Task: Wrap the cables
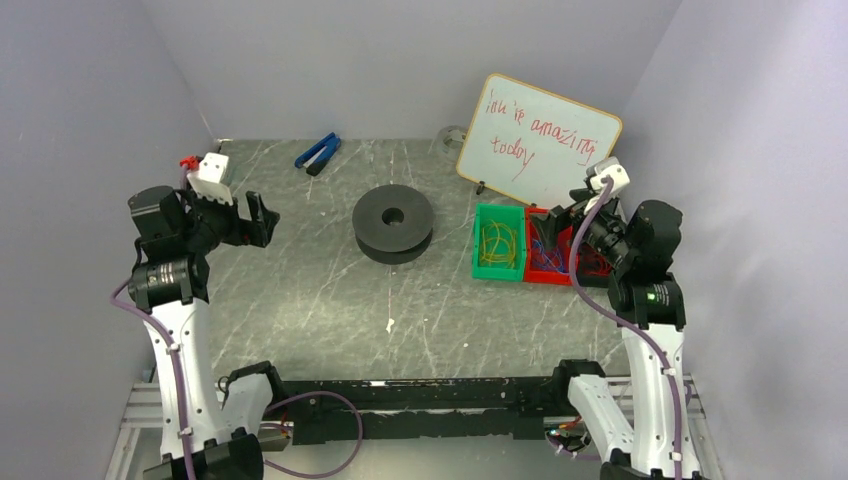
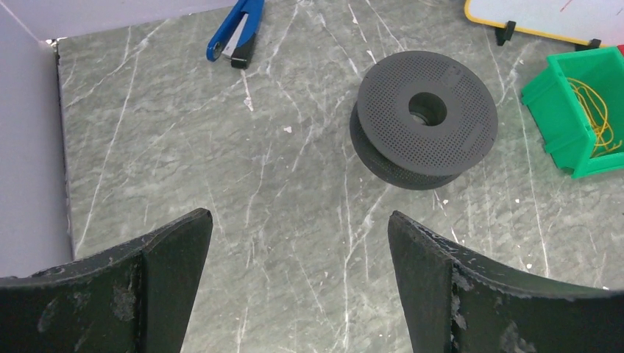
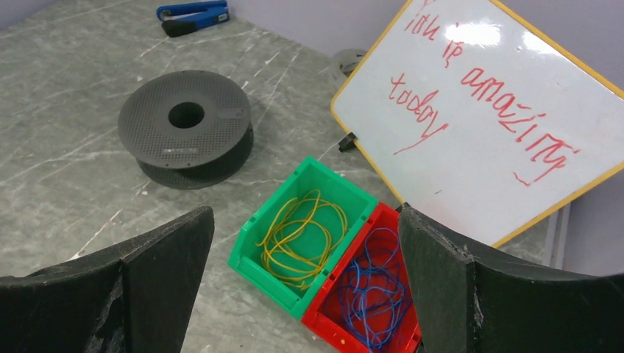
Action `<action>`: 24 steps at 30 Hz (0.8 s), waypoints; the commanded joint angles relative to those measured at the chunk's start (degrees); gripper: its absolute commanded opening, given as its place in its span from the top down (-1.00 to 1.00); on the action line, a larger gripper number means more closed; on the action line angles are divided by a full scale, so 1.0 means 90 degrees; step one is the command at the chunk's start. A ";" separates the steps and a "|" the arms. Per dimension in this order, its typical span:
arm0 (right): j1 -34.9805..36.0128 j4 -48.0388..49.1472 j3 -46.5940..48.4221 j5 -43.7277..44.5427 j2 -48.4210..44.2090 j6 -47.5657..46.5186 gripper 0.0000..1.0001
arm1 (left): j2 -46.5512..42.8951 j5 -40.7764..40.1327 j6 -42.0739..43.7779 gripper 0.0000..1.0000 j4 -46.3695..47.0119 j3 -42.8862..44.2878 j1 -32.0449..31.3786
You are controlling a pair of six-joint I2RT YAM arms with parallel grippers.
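The cables (image 3: 302, 235) are thin yellow wire lying in loose loops inside a green bin (image 3: 250, 254), right of centre on the table (image 1: 497, 243). A black spool (image 1: 393, 222) lies flat at the table's middle, with nothing wound on it (image 2: 427, 118). My left gripper (image 2: 299, 215) (image 1: 262, 222) hangs open over bare table, left of the spool. My right gripper (image 3: 305, 209) is open above the two bins, nothing between its fingers (image 1: 560, 232).
A red bin (image 3: 335, 323) of blue wires (image 3: 368, 287) touches the green bin's right side. A whiteboard (image 1: 538, 140) leans behind the bins. A blue-and-black hand tool (image 1: 318, 153) lies at the back left. Grey walls close in three sides.
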 commanded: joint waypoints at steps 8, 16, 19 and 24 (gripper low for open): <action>0.0126 0.0450 -0.0151 -0.0480 0.0212 -0.0190 -0.98 | 0.0186 0.0841 0.0482 -0.89 -0.0142 0.0098 0.0030; 0.0220 0.0756 -0.0406 -0.0284 0.0639 -0.0152 -0.98 | 0.0359 0.1202 0.0530 -0.89 -0.0299 0.0155 0.0022; 0.0216 0.0947 -0.0549 -0.0181 0.0939 -0.0074 -0.98 | 0.0496 0.1290 0.0509 -0.89 -0.0294 0.0171 -0.0008; 0.0216 0.1260 -0.0806 0.0030 0.1321 -0.0053 -0.98 | 0.0750 0.0898 0.0547 -0.89 -0.0242 0.0177 -0.0424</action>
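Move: Below the wide-open right hand, about 31 cm down, the yellow cable in the green box lies some 10 cm ahead and 5 cm left; the blue cable in the red box is roughly 8 cm ahead and 8 cm right, the spool 14 cm ahead and 31 cm left. From the left hand the spool lies about 14 cm ahead, 25 cm right and 28 cm down; the stapler is about 35 cm ahead, 4 cm right. Sinking faster and faster towards the yellow cable in the green box, the open right hand drops about 7 cm and reaches some 4 cm forward, its fingers tipping down about 10 degrees. The empty left hand eases 2 to 3 cm right and as much down, towards the spool, turning some 10 degrees clockwise, fingers still wide. Neither hand touches anything. ##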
